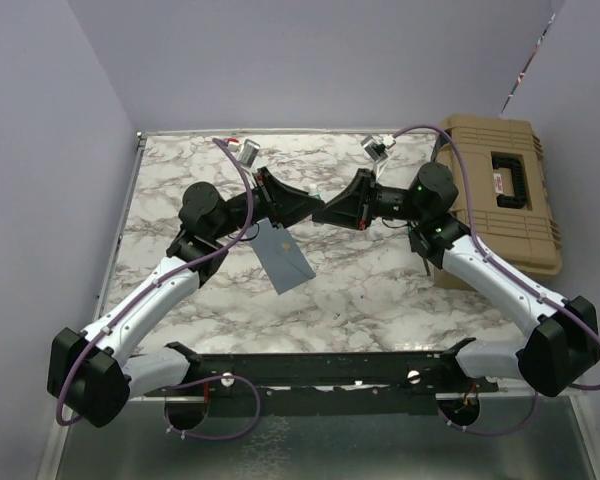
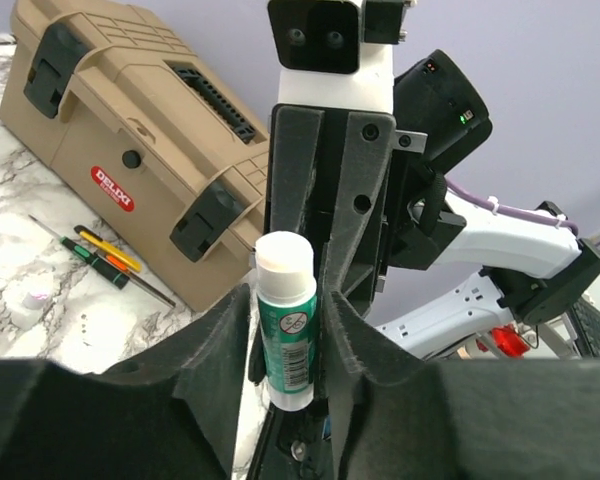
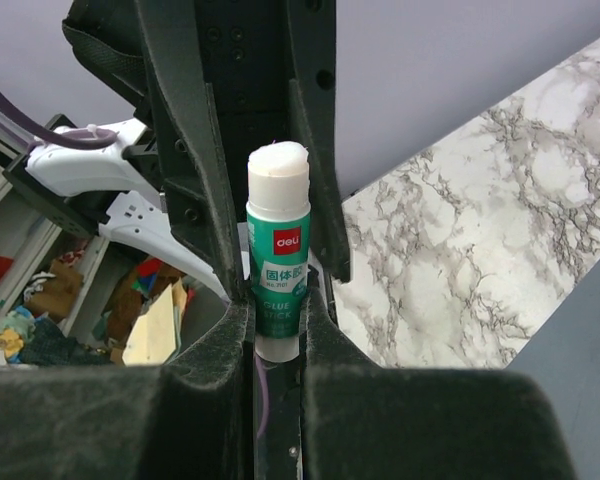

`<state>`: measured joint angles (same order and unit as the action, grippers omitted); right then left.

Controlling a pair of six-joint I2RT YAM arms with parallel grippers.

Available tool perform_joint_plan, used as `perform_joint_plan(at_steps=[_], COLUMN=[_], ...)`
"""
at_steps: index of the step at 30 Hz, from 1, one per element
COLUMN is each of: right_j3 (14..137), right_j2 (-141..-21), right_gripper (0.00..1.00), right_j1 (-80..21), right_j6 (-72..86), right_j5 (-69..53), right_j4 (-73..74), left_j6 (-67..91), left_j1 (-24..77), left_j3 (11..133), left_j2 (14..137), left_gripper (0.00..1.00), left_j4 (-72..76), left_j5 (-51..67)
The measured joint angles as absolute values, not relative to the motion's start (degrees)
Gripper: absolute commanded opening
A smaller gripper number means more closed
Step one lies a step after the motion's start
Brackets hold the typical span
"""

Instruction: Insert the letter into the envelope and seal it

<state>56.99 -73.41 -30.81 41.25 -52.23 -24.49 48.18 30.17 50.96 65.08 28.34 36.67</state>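
My two grippers meet tip to tip above the middle of the marble table. A green glue stick [image 3: 277,270] with its white top bare stands between them. My right gripper [image 3: 277,310] is shut on its lower part. My left gripper [image 2: 288,300] has its jaws drawn in close around the glue stick [image 2: 285,320], with a sliver of gap on one side. The slate blue-grey envelope [image 1: 283,255] lies flat below the left gripper [image 1: 310,205]. A corner of the envelope [image 3: 580,350] shows in the right wrist view. The letter is out of view.
A tan toolbox [image 1: 500,190] with black latches stands at the table's right edge. Screwdrivers [image 2: 105,258] lie on the marble in front of the toolbox [image 2: 130,130]. Two small silver cameras [image 1: 250,152] [image 1: 377,147] sit on my grippers.
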Motion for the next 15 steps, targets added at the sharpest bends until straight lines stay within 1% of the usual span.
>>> perform_joint_plan(at_steps=[2,3,4,7,8,10,15], right_j3=[57.0,57.0,57.0,56.5,56.2,55.0,49.2], right_j2=[-73.7,-73.8,-73.9,-74.0,-73.9,-73.6,-72.4], right_gripper=[0.00,0.02,0.07,0.34,0.40,0.42,0.42], right_j1=[-30.8,-30.8,-30.8,-30.8,-30.8,-30.9,-31.1], right_j6=[41.8,42.0,42.1,42.4,42.9,43.8,47.0], right_j5=[-52.2,-52.3,-52.4,-52.4,-52.3,-52.2,-52.0], right_j4=[-25.2,-25.7,-26.1,-27.5,-28.0,-29.2,-34.1], left_j6=[48.5,48.6,48.9,49.2,49.2,49.3,50.9], left_j1=[30.5,30.7,30.8,30.8,30.9,30.9,31.2], left_j3=[51.0,51.0,50.9,50.9,50.9,50.8,50.8], left_j2=[65.1,65.1,65.1,65.1,65.1,65.1,65.1], left_gripper=[0.04,0.00,0.00,0.00,0.00,0.00,0.00], left_j4=[28.6,28.7,29.0,29.6,29.6,29.5,30.9], left_j5=[36.8,36.8,36.8,36.8,36.7,36.4,34.3])
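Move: The upright glue stick is already between both hands' fingertips. Its middle is about 1 cm above the left hand's point, and the left fingers are around it but not yet shut. From the left hand the envelope lies about 8 cm ahead, 8 cm to the left and some 35 cm below; the screwdriver is roughly 13 cm ahead and 27 cm to the right, near table height. From the right hand, which grips the stick, its middle is about 1 cm up. Staying nearly in place, the left hand closes its fingers around the glue stick's green barrel, then rises about 1 cm. Once it has hold, the right hand opens, lets go of the stick and draws down about 2 cm and back 1 cm, away from under the left fingertips, its wrist barely tilting. ##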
